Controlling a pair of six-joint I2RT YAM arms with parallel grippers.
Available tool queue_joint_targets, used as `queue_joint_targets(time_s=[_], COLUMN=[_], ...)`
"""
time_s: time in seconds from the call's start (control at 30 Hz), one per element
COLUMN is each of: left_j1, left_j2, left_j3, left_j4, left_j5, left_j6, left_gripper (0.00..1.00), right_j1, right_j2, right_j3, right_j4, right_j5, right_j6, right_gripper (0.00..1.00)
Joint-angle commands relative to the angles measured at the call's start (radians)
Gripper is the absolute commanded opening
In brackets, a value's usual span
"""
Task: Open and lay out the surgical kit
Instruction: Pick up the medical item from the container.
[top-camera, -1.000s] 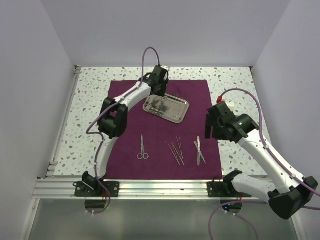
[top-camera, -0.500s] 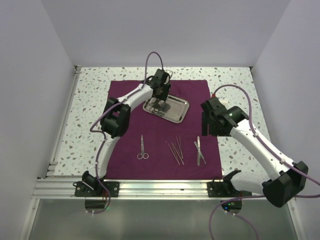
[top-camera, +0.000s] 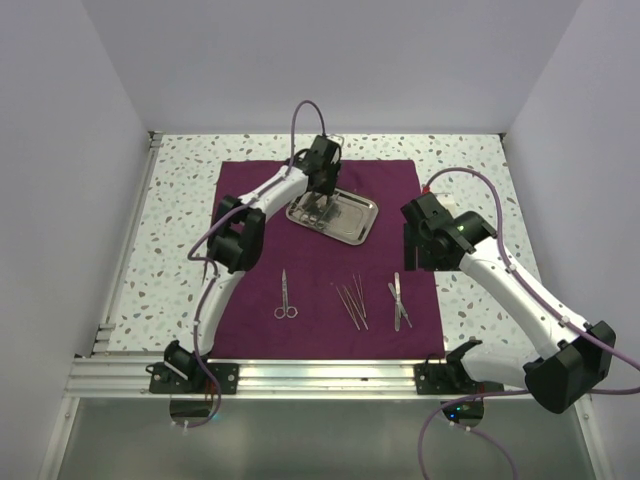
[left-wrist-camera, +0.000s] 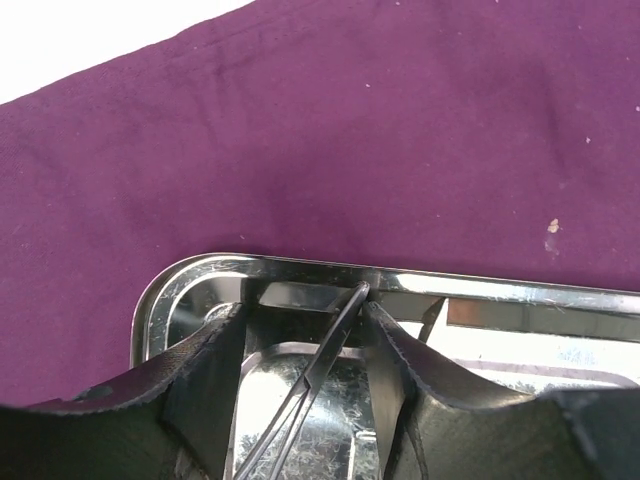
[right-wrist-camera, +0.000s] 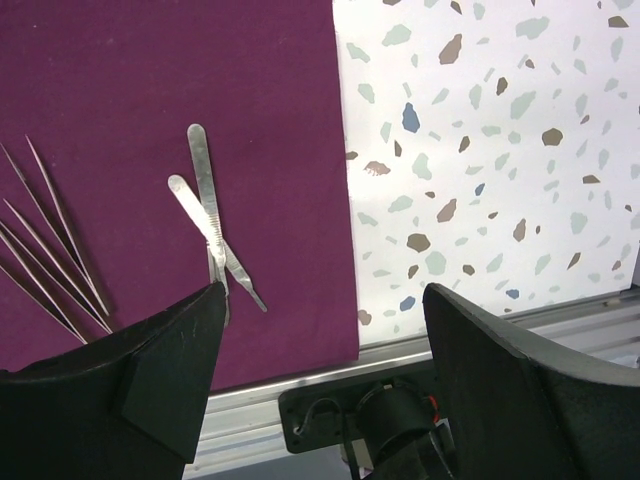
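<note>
The dark purple cloth (top-camera: 320, 270) lies spread flat. The shiny steel tray (top-camera: 345, 218) sits on its far half. My left gripper (top-camera: 318, 196) is down inside the tray's left end. In the left wrist view its fingers (left-wrist-camera: 215, 345) are apart and straddle a thin silver instrument (left-wrist-camera: 325, 355) lying in the tray (left-wrist-camera: 200, 275), its tip near the right finger. My right gripper (top-camera: 418, 252) hovers open and empty over the cloth's right edge (right-wrist-camera: 340, 250).
Ring-handled scissors (top-camera: 285, 298), several thin probes (top-camera: 352, 300) and two crossed flat silver instruments (top-camera: 398, 300) lie in a row on the cloth's near half; the latter also show in the right wrist view (right-wrist-camera: 205, 215). An aluminium rail (top-camera: 320, 375) borders the front.
My left gripper has shifted a little and dropped into the tray's left end. My right arm swung left toward the cloth's edge, then held still.
</note>
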Motion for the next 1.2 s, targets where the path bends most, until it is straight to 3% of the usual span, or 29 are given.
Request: queue_joint_targets(time_s=[0.0, 0.47, 0.5, 0.57, 0.73, 1.17], left_j1=[0.028, 0.053, 0.056, 0.068, 0.076, 0.084], left_j2=[0.084, 0.136, 0.138, 0.141, 0.103, -0.169], left_j3=[0.003, -0.034, -0.030, -0.020, -0.036, -0.014], left_j4=[-0.085, -0.124, -0.125, -0.131, -0.116, -0.073], left_j5=[-0.038, 0.200, 0.215, 0.228, 0.226, 0.150], left_j6=[-0.003, -0.007, -0.005, -0.010, -0.014, -0.023], left_gripper=[0.52, 0.16, 0.07, 0.00, 0.00, 0.00], right_j1=[-0.001, -0.004, -0.002, -0.004, -0.004, -0.004], right_j2=[0.010, 0.010, 0.009, 0.007, 0.005, -0.044], right_j3=[0.037, 0.036, 0.033, 0.033, 0.033, -0.001], right_j4=[0.018, 0.015, 0.014, 0.014, 0.014, 0.050], right_j5=[0.029, 0.042, 0.042, 0.039, 0.026, -0.032], right_j6=[-0.010, 0.013, 0.015, 0.019, 0.032, 0.044], right_gripper=[0.84, 0.84, 0.84, 0.84, 0.84, 0.83])
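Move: Straddled by the left fingers inside the container's far-left corner, the medical item has its tip just ahead of the hand and its middle about 4 cm back, 2 cm left and 1 cm below. A second instrument's middle lies about 3 cm back and 2 cm right of this hand; the container's middle is some 5 cm back and 2 cm right. From the right hand, the medical item lies about 29 cm ahead, 21 cm left and 16 cm down. Closing from about half open to shut, the left fingers pinch the medical item near its tip while the hand stays almost in place and rolls some 10 degrees, its left side dipping. With the grip kept, the hand then turns back and rises, drifting about 1 cm each left, back and up inside the container's far-left corner. ##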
